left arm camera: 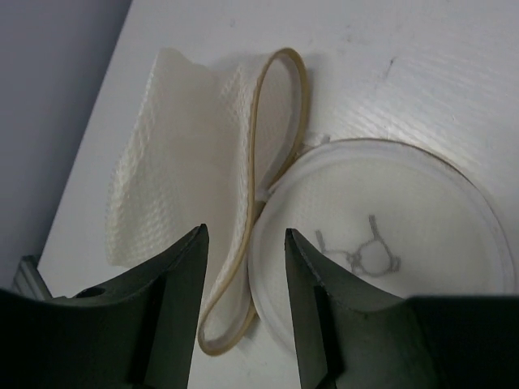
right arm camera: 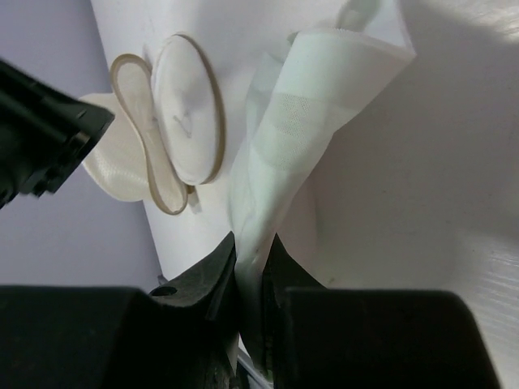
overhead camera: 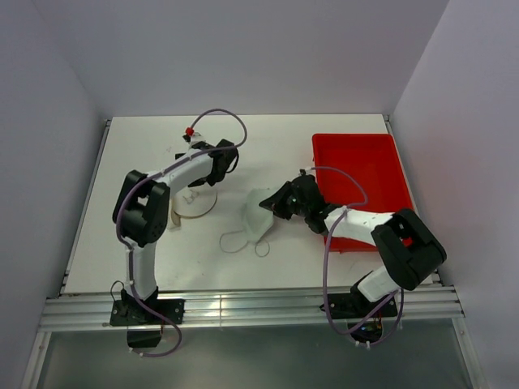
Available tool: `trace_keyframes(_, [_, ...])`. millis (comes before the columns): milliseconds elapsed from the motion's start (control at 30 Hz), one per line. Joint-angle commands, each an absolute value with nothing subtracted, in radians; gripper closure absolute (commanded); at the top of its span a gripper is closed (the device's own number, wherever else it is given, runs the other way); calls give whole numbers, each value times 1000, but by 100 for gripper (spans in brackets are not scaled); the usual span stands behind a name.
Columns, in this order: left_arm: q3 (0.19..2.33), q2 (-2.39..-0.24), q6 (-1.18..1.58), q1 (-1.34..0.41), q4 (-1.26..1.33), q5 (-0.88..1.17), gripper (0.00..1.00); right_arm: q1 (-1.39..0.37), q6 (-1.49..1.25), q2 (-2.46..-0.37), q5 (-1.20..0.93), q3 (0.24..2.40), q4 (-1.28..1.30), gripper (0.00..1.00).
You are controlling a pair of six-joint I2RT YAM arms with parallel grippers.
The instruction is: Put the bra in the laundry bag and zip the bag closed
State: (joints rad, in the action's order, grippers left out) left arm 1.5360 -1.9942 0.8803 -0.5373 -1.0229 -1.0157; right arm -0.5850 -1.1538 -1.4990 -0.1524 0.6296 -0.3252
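Observation:
The laundry bag (overhead camera: 197, 209) lies on the table left of centre, partly hidden under my left gripper (overhead camera: 203, 180). In the left wrist view its printed disc face (left arm camera: 381, 219) lies flat, with the cream mesh (left arm camera: 170, 170) and the tan-edged opening beside it. My left gripper (left arm camera: 246, 243) is open above the bag, its jaws astride the opening's rim. The white bra (overhead camera: 259, 217) is at the table's middle, with thin straps trailing left. My right gripper (right arm camera: 253, 239) is shut on the bra (right arm camera: 308, 121), and the bag (right arm camera: 186, 105) shows beyond it.
A red tray (overhead camera: 365, 174) stands at the right rear, just behind my right arm. White walls close in the table on three sides. My left gripper's black body (right arm camera: 40, 130) shows at the left in the right wrist view.

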Motion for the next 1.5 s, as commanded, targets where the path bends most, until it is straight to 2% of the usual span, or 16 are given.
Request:
trace_keyframes(0, [1638, -2054, 871, -525, -1150, -1129, 51, -575, -1143, -1444, -176, 615, -385, 100])
trace_keyframes(167, [1658, -2137, 871, -505, -1164, -1152, 51, -566, -1152, -1430, -193, 581, -420, 100])
trace_keyframes(1033, [1519, -2187, 819, -465, -1020, -1086, 53, -522, -1187, -1443, -245, 496, -528, 100])
trace_keyframes(1300, [1500, -2168, 824, -445, -1018, -1083, 76, -514, -1198, -1471, -267, 488, -564, 100])
trace_keyframes(1433, [1499, -2131, 839, -448, -1032, -1078, 100, -512, -1197, -1468, -271, 482, -568, 100])
trace_keyframes(1467, [1497, -2117, 836, -459, -1032, -1075, 100, -512, -1195, -1465, -272, 482, -568, 100])
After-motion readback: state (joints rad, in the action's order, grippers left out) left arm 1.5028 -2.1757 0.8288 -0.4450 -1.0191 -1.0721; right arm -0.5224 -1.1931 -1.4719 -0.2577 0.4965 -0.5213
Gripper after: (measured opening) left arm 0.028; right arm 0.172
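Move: The near part of the open laundry bag's zip rim is about 5 cm left of the left hand, 1 cm back and 6 cm below. The logo lid's middle is some 2 cm right, 3 cm back and 8 cm below; the held bra is about 21 cm right, 10 cm back and slightly lower. From the right hand, the zip rim lies roughly 25 cm left, 7 cm ahead and 5 cm below. The left hand sinks about 6 cm and shifts 5 cm left, closing on the laundry bag's zip rim. ##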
